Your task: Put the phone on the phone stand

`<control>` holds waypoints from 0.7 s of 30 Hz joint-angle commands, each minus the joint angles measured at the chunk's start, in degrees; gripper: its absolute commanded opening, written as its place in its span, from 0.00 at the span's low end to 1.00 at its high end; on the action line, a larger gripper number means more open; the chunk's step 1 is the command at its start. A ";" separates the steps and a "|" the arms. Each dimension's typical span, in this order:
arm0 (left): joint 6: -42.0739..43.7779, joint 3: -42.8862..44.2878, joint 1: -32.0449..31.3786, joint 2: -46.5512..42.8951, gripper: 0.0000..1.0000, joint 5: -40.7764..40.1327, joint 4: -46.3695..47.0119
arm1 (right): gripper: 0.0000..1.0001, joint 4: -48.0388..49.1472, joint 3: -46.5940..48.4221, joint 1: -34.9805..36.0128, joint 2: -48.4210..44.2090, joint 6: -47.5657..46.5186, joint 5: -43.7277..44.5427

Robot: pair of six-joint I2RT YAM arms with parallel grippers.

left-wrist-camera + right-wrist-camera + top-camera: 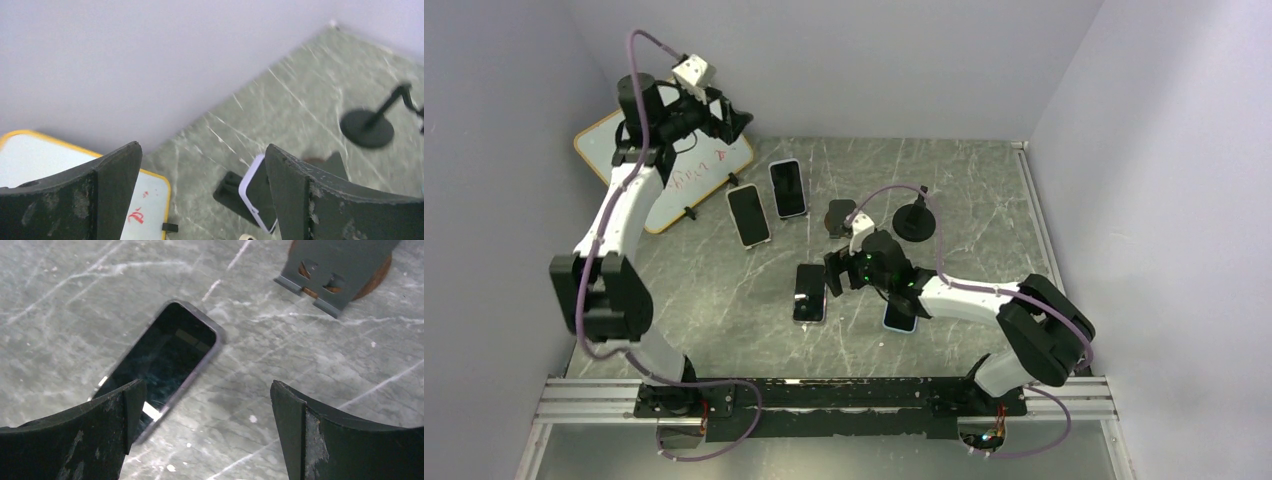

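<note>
A dark phone [809,292] [160,360] lies flat, screen up, mid-table. My right gripper [832,275] [205,425] hovers open just above it, its left finger over the phone's lower end, with nothing between the fingers. A grey phone stand [839,217] [335,270] on a brown round base stands empty just beyond. My left gripper [729,118] [202,195] is raised high at the back left, open and empty. Below it a white-cased phone [260,192] leans on a black stand [232,190].
Two white-cased phones [748,215] [788,187] sit left of centre. A black round-base stand [914,220] [367,127] is at the back. A blue phone [900,318] lies partly under the right arm. A yellow-rimmed whiteboard [669,180] [145,200] is at the back left.
</note>
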 commanded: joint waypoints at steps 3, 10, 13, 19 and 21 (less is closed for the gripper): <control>-24.89 -16.87 0.03 -14.01 0.97 -23.08 22.17 | 1.00 -3.85 5.95 7.88 0.43 5.44 15.99; -29.54 -31.68 -3.26 -24.10 0.97 -24.40 28.71 | 1.00 -14.06 9.94 9.55 3.59 15.77 27.28; -27.07 -32.36 -7.26 -26.09 0.97 -25.70 27.31 | 1.00 -15.25 8.24 5.31 1.41 17.76 20.27; -25.70 -33.07 -9.81 -29.45 0.97 -26.57 25.85 | 1.00 -25.46 7.61 -6.67 -8.33 18.15 21.77; -24.95 -32.42 -9.88 -30.21 0.97 -26.45 24.55 | 1.00 -31.31 7.86 -11.38 -10.98 19.86 21.30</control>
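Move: Some 13 cm to the right hand's right, 3 cm back and 8 cm down, lies the flat blue-edged phone; the flat black phone lies about 7 cm to that hand's left, 1 cm ahead and equally low. The empty brown stand is roughly 17 cm straight ahead, the round black stand 17 cm ahead and 16 cm to the right. From the raised left hand, the blue-edged phone is about 26 cm back, 30 cm right and 32 cm below. Reversing after a short 4 cm drift left and upward by the black phone, the open right hand sweeps about 11 cm to the right and somewhat forward, towards the blue-edged phone and round black stand, turning some 30 degrees clockwise. The left hand, also open and high, draws back 10 cm, rising, dipping and rising slightly again, its left side rolling down and its fingers swinging counter-clockwise. ##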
